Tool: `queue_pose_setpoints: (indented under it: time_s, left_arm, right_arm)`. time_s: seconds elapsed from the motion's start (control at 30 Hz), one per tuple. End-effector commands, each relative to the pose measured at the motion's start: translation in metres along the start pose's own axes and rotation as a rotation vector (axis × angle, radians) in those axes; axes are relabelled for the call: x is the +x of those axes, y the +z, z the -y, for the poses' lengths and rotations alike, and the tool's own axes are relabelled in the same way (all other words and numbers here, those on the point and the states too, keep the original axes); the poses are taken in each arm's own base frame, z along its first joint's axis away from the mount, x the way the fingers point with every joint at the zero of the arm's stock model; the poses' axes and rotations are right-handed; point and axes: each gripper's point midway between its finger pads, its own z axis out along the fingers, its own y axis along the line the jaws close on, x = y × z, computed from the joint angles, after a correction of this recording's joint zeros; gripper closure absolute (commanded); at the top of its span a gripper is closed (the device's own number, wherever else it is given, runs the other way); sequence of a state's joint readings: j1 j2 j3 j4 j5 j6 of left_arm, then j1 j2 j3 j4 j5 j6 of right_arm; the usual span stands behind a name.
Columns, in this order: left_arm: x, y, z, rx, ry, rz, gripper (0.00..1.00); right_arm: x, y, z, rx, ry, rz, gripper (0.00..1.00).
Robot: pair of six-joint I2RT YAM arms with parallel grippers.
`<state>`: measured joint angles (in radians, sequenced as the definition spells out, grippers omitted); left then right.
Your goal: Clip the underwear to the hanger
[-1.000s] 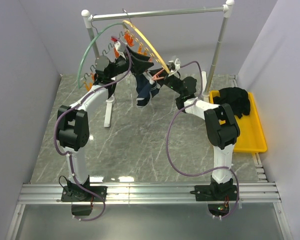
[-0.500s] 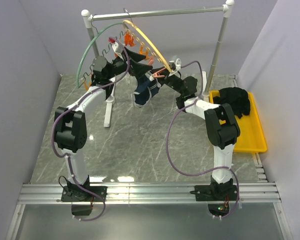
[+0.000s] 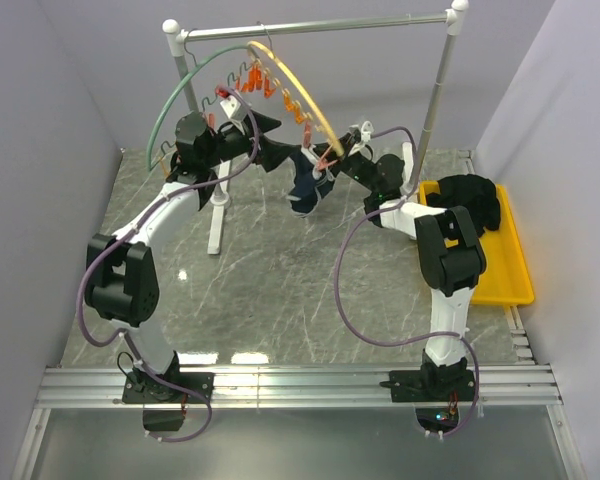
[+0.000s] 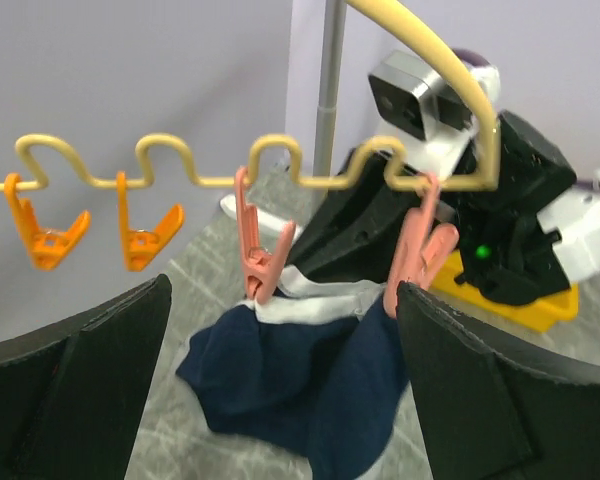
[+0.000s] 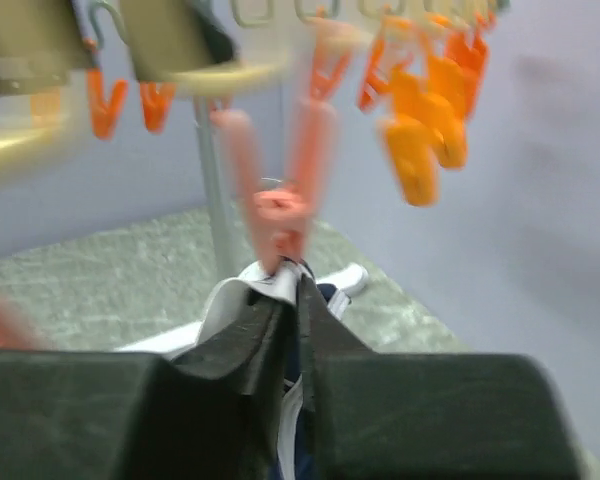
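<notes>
The navy underwear [image 4: 300,370] with its white waistband hangs below the hanger's yellow half [image 4: 270,160]. Two pinkish clips hold it: the left clip [image 4: 260,270] and the right clip [image 4: 420,255]. In the top view the underwear [image 3: 308,185] dangles under the hanger's [image 3: 300,95] lower end. My left gripper [image 4: 280,290] is open wide, its fingers [image 4: 70,390] apart on either side of the garment and touching nothing. It sits left of the garment in the top view [image 3: 258,135]. My right gripper [image 5: 292,285] is pinched on the white waistband just under a clip [image 5: 280,215], at the garment's right [image 3: 332,160].
The green arc to the left is the other half of the same hanger. The rack's white foot [image 3: 217,225] stands on the marble table. A yellow tray [image 3: 515,275] with a black clothing pile [image 3: 470,205] lies at the right edge.
My left gripper has opened wide and drawn back to the left, off the underwear. The hanger and the garment have swung right, and the right arm has followed.
</notes>
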<state>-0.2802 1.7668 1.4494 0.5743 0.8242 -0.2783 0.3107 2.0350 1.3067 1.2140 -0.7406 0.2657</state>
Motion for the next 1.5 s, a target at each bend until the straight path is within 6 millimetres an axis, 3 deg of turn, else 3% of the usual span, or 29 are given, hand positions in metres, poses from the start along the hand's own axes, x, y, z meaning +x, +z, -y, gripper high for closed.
queue_pose_setpoints:
  time_s: [0.0, 0.07, 0.23, 0.33, 0.47, 0.6, 0.67, 0.7, 0.77, 0.8, 0.83, 0.87, 0.9, 0.97, 1.03, 1.17, 1.2, 1.27, 1.3, 1.37, 1.4, 1.47]
  left_arm:
    - [-0.004, -0.011, 0.014, 0.025, 0.091, -0.049, 0.01]
    - [0.0, -0.015, 0.016, 0.019, 0.099, -0.075, 0.01]
    - [0.009, -0.023, 0.018, -0.003, 0.074, -0.125, 0.01]
    - [0.003, -0.025, 0.016, -0.039, 0.064, -0.142, 0.01]
    - [0.004, -0.035, 0.014, -0.109, -0.007, -0.204, 0.01]
    - [-0.002, -0.045, 0.023, -0.141, -0.028, -0.226, 0.01]
    - [-0.009, -0.052, 0.03, -0.156, -0.034, -0.226, 0.01]
    - [-0.009, -0.056, 0.03, -0.18, -0.043, -0.233, 0.01]
    - [-0.018, -0.062, 0.034, -0.204, -0.046, -0.232, 0.01]
    - [-0.011, -0.068, 0.033, -0.236, -0.076, -0.269, 0.01]
    - [-0.018, -0.071, 0.033, -0.258, -0.079, -0.271, 0.01]
    - [-0.018, -0.074, 0.033, -0.272, -0.084, -0.291, 0.01]
    - [-0.018, -0.078, 0.033, -0.287, -0.087, -0.311, 0.01]
    - [-0.019, -0.088, 0.032, -0.357, -0.124, -0.353, 0.01]
    - [-0.02, -0.096, 0.032, -0.395, -0.133, -0.375, 0.01]
    - [-0.009, -0.125, 0.03, -0.527, -0.143, -0.426, 0.01]
    - [0.003, -0.132, 0.029, -0.555, -0.165, -0.447, 0.01]
    - [0.003, -0.145, 0.031, -0.618, -0.175, -0.431, 0.01]
    - [0.019, -0.153, 0.032, -0.642, -0.2, -0.456, 0.01]
    - [0.017, -0.168, 0.036, -0.682, -0.184, -0.436, 0.01]
    - [0.031, -0.181, 0.033, -0.713, -0.205, -0.453, 0.01]
    - [0.028, -0.195, 0.039, -0.743, -0.186, -0.439, 0.01]
  right_arm:
    - [-0.027, -0.008, 0.006, 0.032, -0.048, 0.03, 0.83]
    - [-0.025, -0.014, 0.009, 0.044, -0.032, 0.008, 0.7]
    - [-0.022, -0.027, 0.012, 0.06, -0.006, -0.024, 0.64]
    - [-0.021, -0.037, 0.014, 0.077, -0.008, -0.054, 0.59]
    - [-0.026, -0.053, 0.015, 0.1, -0.015, -0.091, 0.46]
    - [-0.049, -0.07, 0.014, 0.13, -0.035, -0.112, 0.31]
    - [-0.051, -0.079, 0.016, 0.157, -0.024, -0.153, 0.25]
    - [-0.064, -0.082, 0.013, 0.164, -0.038, -0.152, 0.24]
    - [-0.064, -0.093, 0.013, 0.188, -0.017, -0.208, 0.22]
    - [-0.078, -0.095, 0.007, 0.189, -0.03, -0.207, 0.21]
    - [-0.081, -0.099, 0.005, 0.192, -0.045, -0.23, 0.2]
    - [-0.069, -0.108, 0.003, 0.211, 0.013, -0.302, 0.19]
    - [-0.083, -0.11, -0.001, 0.22, -0.001, -0.307, 0.19]
    - [-0.075, -0.127, -0.006, 0.245, 0.044, -0.39, 0.18]
    - [-0.088, -0.136, -0.014, 0.257, 0.03, -0.418, 0.17]
    - [-0.086, -0.169, -0.038, 0.293, 0.074, -0.537, 0.16]
    - [-0.091, -0.176, -0.045, 0.303, 0.061, -0.544, 0.16]
    - [-0.086, -0.191, -0.052, 0.335, 0.074, -0.588, 0.15]
    - [-0.086, -0.2, -0.058, 0.347, 0.072, -0.595, 0.15]
    - [-0.08, -0.214, -0.066, 0.382, 0.089, -0.615, 0.15]
    - [-0.078, -0.218, -0.069, 0.391, 0.096, -0.62, 0.15]
    - [-0.073, -0.226, -0.077, 0.41, 0.118, -0.62, 0.15]
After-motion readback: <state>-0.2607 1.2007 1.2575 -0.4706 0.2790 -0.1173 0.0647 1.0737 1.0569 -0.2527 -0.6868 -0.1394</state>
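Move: The right hand, fingers still all but shut on the underwear's waistband, has the middle of the hanging underwear about 3 cm to its left, 2 cm back and some 8 cm below. One pink clip grips the band roughly 4 cm ahead, 4 cm to the left and 3 cm above; the near pink clip sits about 3 cm back, straight behind and 2 cm above. From the open left hand the underwear lies about level ahead, 8 cm to the right and 9 cm below. The right hand spreads its fingers nearly full, letting go of the waistband as it sinks a little to the right, then rises and draws away from the hanger to end about 16 cm back and 16 cm to the right, tipping down and turning clockwise. The left hand, already open, also leaves: it sinks about 4 cm while easing back, rises again, then sweeps back, left and down for a total of some 12 cm left and 11 cm back, swinging about 30 degrees counter-clockwise as it tips down. ##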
